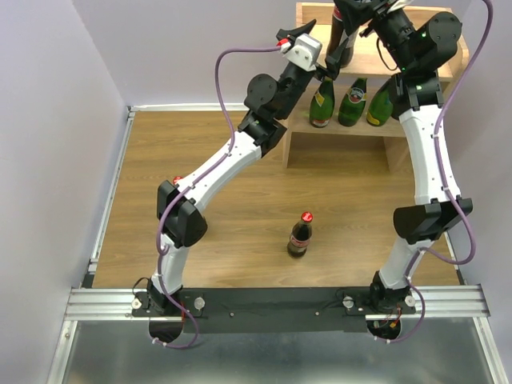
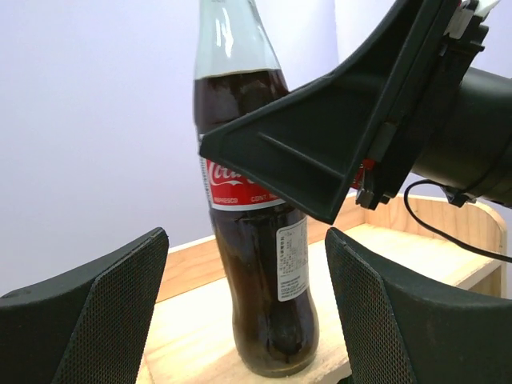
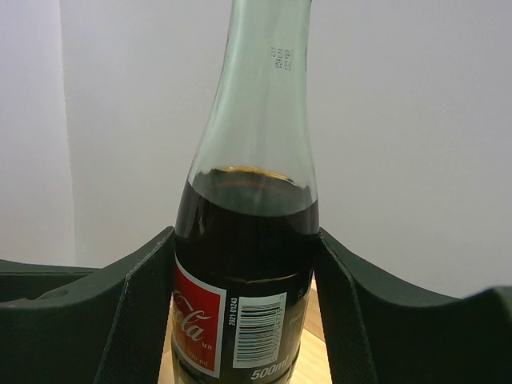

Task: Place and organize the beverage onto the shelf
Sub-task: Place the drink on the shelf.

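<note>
A cola bottle [image 1: 338, 34] with a red label stands upright on the top board of the wooden shelf [image 1: 448, 62]. My right gripper [image 3: 246, 237] is shut on this bottle [image 3: 250, 144] at label height, a pad pressed to each side. My left gripper [image 2: 246, 240] is open and clear of the same bottle, which stands beyond its fingertips. A right finger [image 2: 320, 152] crosses in front of the label. Three green bottles [image 1: 352, 102] stand on the lower tier. Another cola bottle [image 1: 300, 234] with a red cap stands on the table.
Both arms reach over the shelf's front, the left arm [image 1: 232, 156] slanting across the table. The shelf's raised rim [image 2: 472, 212] curves behind the held bottle. Purple walls close in the left and back. A metal rail [image 1: 104, 208] lines the table's left edge.
</note>
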Controlling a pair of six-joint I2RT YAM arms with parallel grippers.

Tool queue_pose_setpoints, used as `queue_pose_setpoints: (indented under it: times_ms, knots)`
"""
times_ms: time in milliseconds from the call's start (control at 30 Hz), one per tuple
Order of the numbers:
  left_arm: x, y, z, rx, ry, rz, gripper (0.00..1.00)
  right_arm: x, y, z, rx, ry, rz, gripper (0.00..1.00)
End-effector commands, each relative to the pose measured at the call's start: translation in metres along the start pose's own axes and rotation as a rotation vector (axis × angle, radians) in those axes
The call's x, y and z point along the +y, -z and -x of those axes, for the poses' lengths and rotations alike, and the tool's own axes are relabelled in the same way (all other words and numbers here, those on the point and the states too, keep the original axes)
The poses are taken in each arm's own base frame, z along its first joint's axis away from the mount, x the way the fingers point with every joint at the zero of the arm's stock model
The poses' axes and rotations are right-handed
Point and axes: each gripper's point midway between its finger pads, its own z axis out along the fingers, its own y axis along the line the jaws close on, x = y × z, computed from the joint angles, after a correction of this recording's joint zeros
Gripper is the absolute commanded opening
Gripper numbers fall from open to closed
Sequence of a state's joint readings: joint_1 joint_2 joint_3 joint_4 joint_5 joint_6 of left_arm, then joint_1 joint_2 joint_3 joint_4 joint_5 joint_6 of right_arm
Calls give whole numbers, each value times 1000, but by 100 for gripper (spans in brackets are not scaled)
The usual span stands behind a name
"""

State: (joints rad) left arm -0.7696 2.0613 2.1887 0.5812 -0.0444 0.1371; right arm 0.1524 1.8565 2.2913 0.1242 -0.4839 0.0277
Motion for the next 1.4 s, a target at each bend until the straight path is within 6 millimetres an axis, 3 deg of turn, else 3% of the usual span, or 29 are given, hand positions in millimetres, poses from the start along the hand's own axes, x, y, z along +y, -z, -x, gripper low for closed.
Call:
queue_pose_setpoints:
  times_ms: [0, 267, 367, 467, 500, 600, 1000, 1367]
  knots:
    - [7, 6, 51, -90, -15, 12, 87, -29, 14, -46, 135, 20, -101, 27]
    - [8, 14, 57, -85, -21, 6, 87, -32, 18, -48, 144, 14, -127, 26]
    - [9, 16, 61, -87, -20, 4, 87, -34, 20, -48, 147, 10, -138, 31]
    - [9, 19, 64, -85, -20, 4, 87, -32, 21, -48, 150, 7, -133, 39]
    - [10, 20, 66, -88, -20, 4, 87, -32, 21, -50, 154, 4, -133, 48]
    - [11, 24, 71, -94, -20, 7, 87, -32, 22, -51, 156, 1, -130, 60]
    - [16, 38, 83, -100, -22, 18, 87, -29, 23, -59, 172, -1, -119, 90]
    - [20, 51, 91, -103, -24, 30, 87, -24, 27, -67, 193, -11, -106, 89]
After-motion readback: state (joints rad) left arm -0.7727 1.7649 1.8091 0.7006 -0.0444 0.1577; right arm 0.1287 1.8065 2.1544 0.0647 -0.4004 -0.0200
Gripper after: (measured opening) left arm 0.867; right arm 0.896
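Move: The Coca-Cola bottle, leaning a little left, is in the right hand's grip just above its label. Its standing spot on the upper board is about 13 cm below this hand, 2 cm right and level fore-and-aft. The shelf's left side panel is level fore-and-aft, some 8 cm left, 10 cm lower. On the board below, 31 cm down and 2 cm ahead, green bottles stand 3 cm left and 5 cm right. From the open left hand, the bottle's middle is about 5 cm ahead, 4 cm right, 3 cm higher. The Coca-Cola bottle is first eased upright: the right hand, still gripping it, shifts about 2 cm right and turns slightly clockwise. After a short hold the fingers open to let go, and the hand sinks about 4 cm alongside the bottle while edging 2 cm forward, tipping down a little. The left hand, fingers staying open, draws away from the bottle, back and left some 7 cm, rising slightly. ##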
